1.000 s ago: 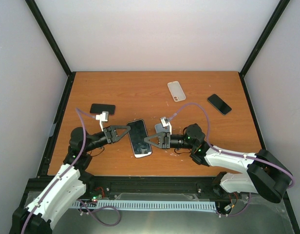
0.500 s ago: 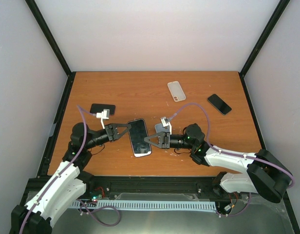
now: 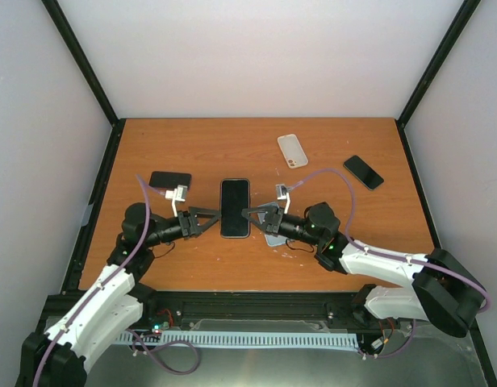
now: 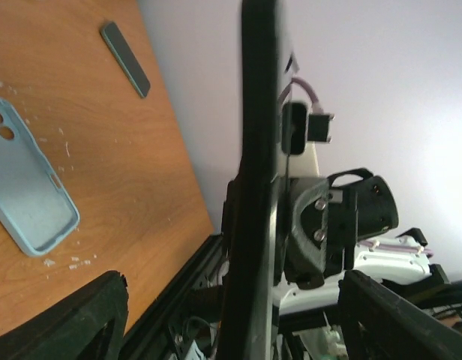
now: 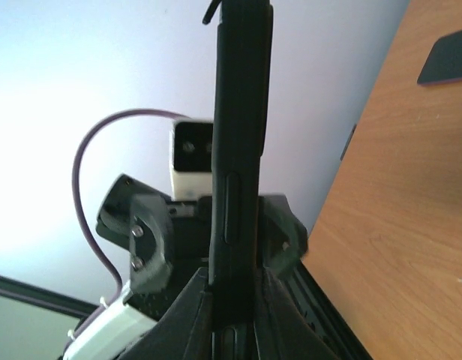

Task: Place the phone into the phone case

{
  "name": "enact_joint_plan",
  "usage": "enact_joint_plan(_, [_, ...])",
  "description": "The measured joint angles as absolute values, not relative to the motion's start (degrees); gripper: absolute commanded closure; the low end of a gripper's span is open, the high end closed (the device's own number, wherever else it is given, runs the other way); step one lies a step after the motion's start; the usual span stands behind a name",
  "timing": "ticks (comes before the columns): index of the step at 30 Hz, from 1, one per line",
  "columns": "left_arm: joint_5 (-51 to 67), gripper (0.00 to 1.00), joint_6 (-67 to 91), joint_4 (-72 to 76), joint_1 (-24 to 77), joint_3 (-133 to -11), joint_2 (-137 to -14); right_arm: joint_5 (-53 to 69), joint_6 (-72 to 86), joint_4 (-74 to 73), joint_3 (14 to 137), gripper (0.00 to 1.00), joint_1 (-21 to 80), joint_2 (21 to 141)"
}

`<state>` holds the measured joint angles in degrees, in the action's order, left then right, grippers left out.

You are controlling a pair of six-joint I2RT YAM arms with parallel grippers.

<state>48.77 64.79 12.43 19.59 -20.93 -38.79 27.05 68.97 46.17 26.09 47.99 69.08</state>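
The black phone hangs above the table between my two grippers, screen up in the top view. My right gripper is shut on the phone's right edge; its wrist view shows that edge pinched between the jaws. The left gripper stands at the phone's left edge, open, its fingers spread wide on either side of the thin phone without touching it. A light blue phone case lies open side up on the table under my right gripper, and shows in the left wrist view.
A second dark phone lies at the left and a third dark phone at the back right. A pale case lies near the back. Black frame posts and rails border the table.
The phone has moved toward the back and turned straight. The left gripper closed on it, then opened wide. The right gripper kept its grip.
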Motion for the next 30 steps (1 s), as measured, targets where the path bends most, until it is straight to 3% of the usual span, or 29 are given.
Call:
enact_joint_plan(3, [51.20, 0.24, 65.63, 14.72, 19.59, -19.40, -40.32, 24.40, 70.00, 47.07, 26.37, 0.88, 47.99, 69.14])
enact_joint_plan(14, [56.18, 0.41, 68.23, 21.34, 19.59, -17.37, -41.98, 20.25, 73.32, 52.01, 28.56, 0.89, 47.99, 73.56])
enact_joint_plan(20, [56.73, 0.73, 68.23, 22.57, 19.59, -17.39, -43.48, 20.34, 75.11, 54.46, 28.56, 0.88, 47.99, 76.49])
enact_joint_plan(28, [55.68, 0.98, 67.92, 21.10, 19.59, -17.87, -42.70, 20.25, 75.70, 56.10, 28.42, 0.88, 47.99, 77.41])
enact_joint_plan(30, [55.18, 1.00, 67.59, 19.92, 19.59, -18.28, -42.46, 20.25, 75.68, 56.38, 28.21, 0.89, 47.99, 77.41])
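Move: The phone, sitting in its black case, already hangs in the right hand's shut fingers, its middle some 3 cm to that hand's left and 2 cm farther out. From the open left hand the phone's middle lies about 5 cm to the right and 2 cm ahead, at the same height. The blue case lies on the table roughly 20 cm below the right hand, 5 cm farther out and 8 cm to its right; a dark slab is some 23 cm ahead of the left hand, 19 cm left and 22 cm below. The right hand keeps its pinch on the phone's right edge and carries the phone about 3.5 cm forward, first rising nearly 2 cm and sinking most of that again, with a slight clockwise turn and a left drift of about 1 cm at the end. Meanwhile the left hand eases back, down and slightly right by a centimetre or so each, turning a little clockwise, then stays there and closes its wide-open fingers until they pinch the phone and case at the near left corner. ##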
